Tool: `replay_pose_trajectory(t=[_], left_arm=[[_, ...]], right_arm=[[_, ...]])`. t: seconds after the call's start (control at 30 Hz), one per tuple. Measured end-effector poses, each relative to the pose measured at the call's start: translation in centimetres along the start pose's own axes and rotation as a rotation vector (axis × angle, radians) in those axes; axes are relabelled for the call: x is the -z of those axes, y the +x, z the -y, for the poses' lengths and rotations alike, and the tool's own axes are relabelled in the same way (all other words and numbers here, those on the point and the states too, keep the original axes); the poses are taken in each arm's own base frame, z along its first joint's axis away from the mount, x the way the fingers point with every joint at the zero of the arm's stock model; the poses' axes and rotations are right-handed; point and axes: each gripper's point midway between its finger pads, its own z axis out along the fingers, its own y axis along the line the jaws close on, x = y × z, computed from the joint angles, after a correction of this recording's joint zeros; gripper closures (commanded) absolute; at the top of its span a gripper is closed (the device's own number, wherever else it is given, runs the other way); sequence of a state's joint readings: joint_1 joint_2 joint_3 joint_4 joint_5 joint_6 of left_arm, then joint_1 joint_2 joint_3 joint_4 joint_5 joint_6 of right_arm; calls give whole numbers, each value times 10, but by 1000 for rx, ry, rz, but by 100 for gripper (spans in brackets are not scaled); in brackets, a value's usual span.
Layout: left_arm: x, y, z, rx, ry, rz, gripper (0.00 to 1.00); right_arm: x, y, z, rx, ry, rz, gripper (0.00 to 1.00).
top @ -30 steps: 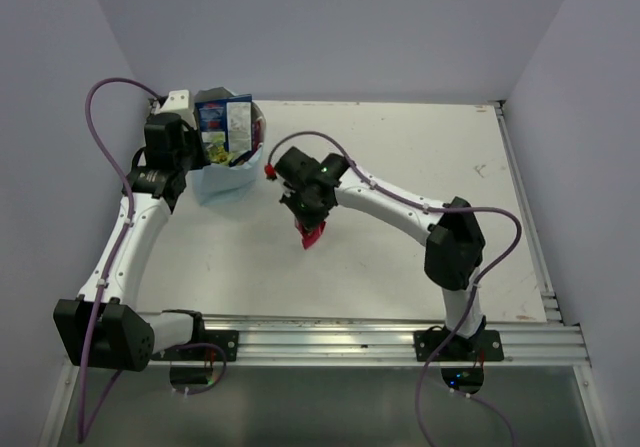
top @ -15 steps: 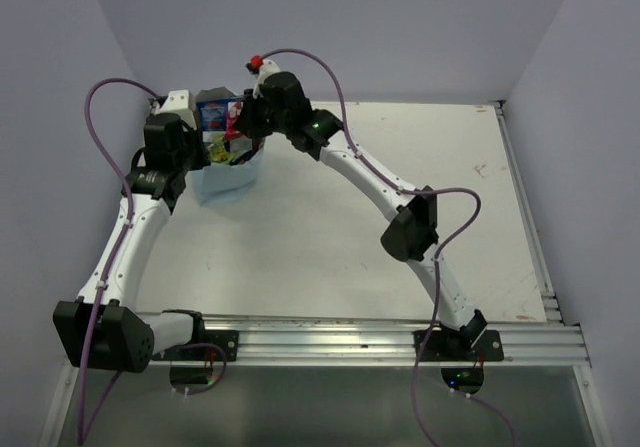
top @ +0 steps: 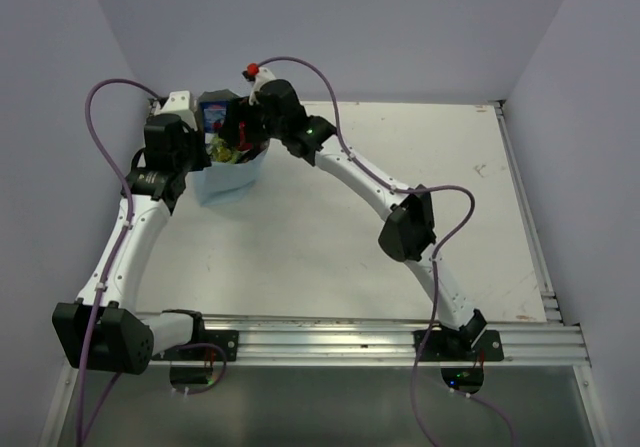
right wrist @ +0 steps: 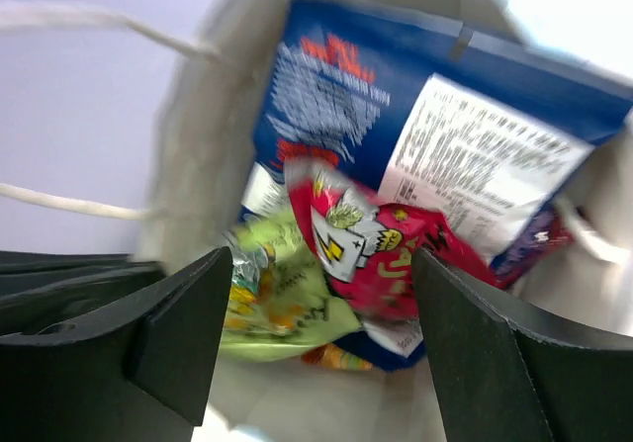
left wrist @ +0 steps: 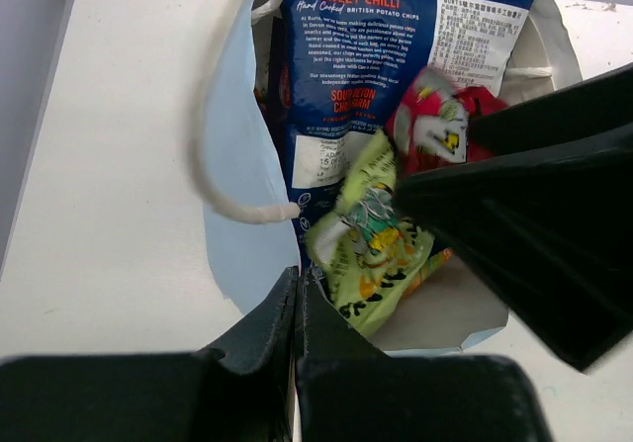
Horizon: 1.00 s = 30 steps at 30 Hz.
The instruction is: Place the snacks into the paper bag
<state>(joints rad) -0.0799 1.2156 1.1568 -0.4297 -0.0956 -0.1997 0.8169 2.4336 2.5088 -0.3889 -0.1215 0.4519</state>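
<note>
The pale blue paper bag (top: 232,177) stands at the table's far left. My left gripper (top: 200,154) is shut on the bag's near rim, with the fingertips (left wrist: 297,289) pinched on the paper wall (left wrist: 237,244). My right gripper (top: 238,135) hangs open over the bag's mouth (right wrist: 321,338). A small red packet (right wrist: 381,254) lies loose below its fingers, on top of a green-yellow packet (right wrist: 277,299) and against a tall blue-and-white packet (right wrist: 396,116). These packets also show in the left wrist view: red (left wrist: 435,131), green-yellow (left wrist: 371,234), blue (left wrist: 376,56). An orange packet edge (right wrist: 341,358) peeks out underneath.
The bag's white cord handles (left wrist: 227,200) loop over its rim. The right arm (top: 350,172) reaches across the table from the near right. Walls stand close behind and to the left of the bag. The table's metal rail (top: 360,337) runs along the near edge.
My right gripper carried the red packet from the middle of the table up to the bag's mouth, then opened. The packet now lies in the bag. The left arm has not moved.
</note>
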Motion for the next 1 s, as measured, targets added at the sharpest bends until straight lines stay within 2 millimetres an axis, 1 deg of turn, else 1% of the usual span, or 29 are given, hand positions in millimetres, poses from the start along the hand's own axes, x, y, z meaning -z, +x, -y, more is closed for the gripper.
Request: replay_pose_trajectory(t=[0.07,0.17,0.23,0.3,0.33,0.4,0.43,0.5,0.6,0.7,0.77,0.87,0.97,1.0], left_arm=[[0,0,0,0,2,-1,100],[0,0,1,0,3,-1,100],[0,0,1,0,3,-2,100],[0,0,1,0,3,-2,100],[0,0,1,0,3,-2,100],[0,0,1,0,3,-2,100],[0,0,0,0,3,-2,100],[0,0,0,0,3,-2,100],[0,0,0,0,3,-2,100],[0,1,0,0,3,-2,100],[0,1,0,0,3,-2,100],[0,1,0,-1,2,-2,100],[0,1,0,-1,2,-2,100],[0,1,0,0,2,-2,100]], right_arm=[[15,-23,-3,16,11,48,23],[47,-63,-11,41,33,134,25],[73,-96,-15,57,53,209,27],[90,-117,-12,62,74,256,29],[96,-126,-9,64,86,276,33],[100,-134,3,67,121,293,37],[100,-132,12,66,147,284,39],[93,-122,29,61,186,252,41],[78,-96,51,53,238,180,42],[64,-62,67,48,276,91,43],[56,-44,75,46,293,45,43],[48,-28,84,44,309,4,44],[46,-19,88,42,319,-22,46],[46,-17,88,42,320,-26,49]])
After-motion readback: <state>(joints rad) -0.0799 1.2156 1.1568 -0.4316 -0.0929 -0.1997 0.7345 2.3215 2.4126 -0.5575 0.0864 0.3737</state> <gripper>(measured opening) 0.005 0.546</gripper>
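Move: The right hand is open over the bag, and the bag's right rim lies about 9 cm to its right, 2 cm ahead and 3 cm lower. The red packet sits between and just beyond its fingertips, some 2 cm ahead, 2 cm left and 3 cm below; the green packet lies about 4 cm back, 3 cm left and 6 cm below. From the left hand, still pinching the left rim, the right rim is roughly 14 cm right and 4 cm ahead. The right hand rises 14 cm, arcs about 10 cm right, then sinks over the bag's right rim, fingers narrowing. ##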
